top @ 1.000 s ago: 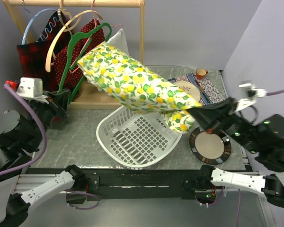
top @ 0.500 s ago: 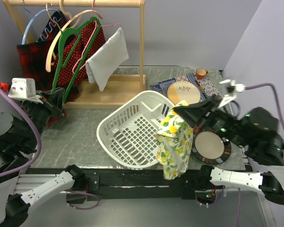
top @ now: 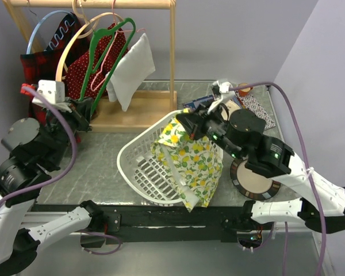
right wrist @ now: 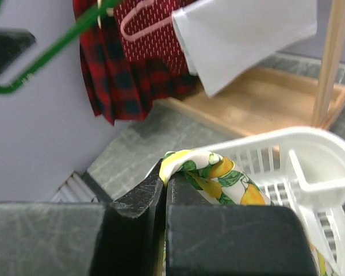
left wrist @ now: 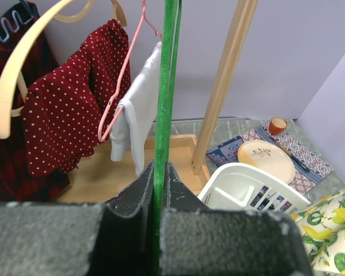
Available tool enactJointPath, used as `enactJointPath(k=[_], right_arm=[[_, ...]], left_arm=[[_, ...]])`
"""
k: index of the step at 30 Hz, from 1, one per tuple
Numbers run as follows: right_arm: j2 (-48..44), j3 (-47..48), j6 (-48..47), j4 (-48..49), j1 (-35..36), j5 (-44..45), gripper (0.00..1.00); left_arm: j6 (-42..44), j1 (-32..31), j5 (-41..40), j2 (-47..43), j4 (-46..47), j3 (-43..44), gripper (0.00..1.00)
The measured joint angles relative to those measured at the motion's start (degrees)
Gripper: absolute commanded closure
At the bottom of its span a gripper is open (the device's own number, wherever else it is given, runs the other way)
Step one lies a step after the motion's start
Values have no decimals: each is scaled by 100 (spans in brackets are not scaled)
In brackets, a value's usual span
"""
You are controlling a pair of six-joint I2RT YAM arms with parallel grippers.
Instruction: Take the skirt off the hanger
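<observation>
The lemon-print skirt [top: 192, 164] is off the green hanger [top: 90, 63] and hangs from my right gripper [top: 180, 122], draped over the near right rim of the white basket [top: 132, 152]. The right wrist view shows a fold of the skirt [right wrist: 218, 172] pinched between the shut jaws of my right gripper [right wrist: 165, 179]. My left gripper [top: 85, 110] is shut on the lower bar of the bare green hanger [left wrist: 168, 69], which stands upright below the rack's rail. In the left wrist view the bar runs straight between that gripper's [left wrist: 159, 172] jaws.
A wooden rack [top: 173, 57] on a wooden base [top: 135, 112] carries a red dotted garment [top: 80, 72], a white one [top: 129, 72] and a plaid one [top: 40, 69]. A dark-rimmed plate [top: 255, 177] lies right of the basket; a cream plate [left wrist: 265, 158] and a cup [left wrist: 278, 125] sit at the back right.
The skirt came off the hanger and my right gripper carried it down, then left, so it now drapes over the basket. The green hanger swung back upright near the rack.
</observation>
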Motion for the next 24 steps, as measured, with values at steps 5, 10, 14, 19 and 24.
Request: enactJointPath(k=[5, 10, 14, 19, 24], right_arm=[[660, 817, -177, 262, -160, 144, 100], [1231, 1515, -267, 525, -522, 203, 100], [1241, 1178, -238, 782, -675, 201, 100], [472, -1008, 87, 1327, -688, -52, 84], [212, -2809, 498, 1325, -686, -337, 30]], left_arm=[[4, 0, -7, 175, 116, -46, 99], [9, 0, -20, 199, 243, -216, 99], [68, 0, -9, 243, 269, -247, 99], [149, 0, 109, 420, 492, -260, 99], [258, 4, 146, 951, 651, -199, 99]])
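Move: From the right hand, holding the yellow-patterned skirt, the basket's middle lies about 6 cm ahead, 4 cm left and 36 cm below; the wooden plate some 24 cm ahead, 17 cm right, on the table. From the left hand, gripping the empty green hanger, the free stretch of rail is roughly 26 cm ahead, 12 cm right and 18 cm up; the white cloth about 24 cm ahead, 8 cm right, near hand height. Right hand lifts forward, then sinks some 23 cm towards the basket, opening; left hand carries the hanger forward-right. ##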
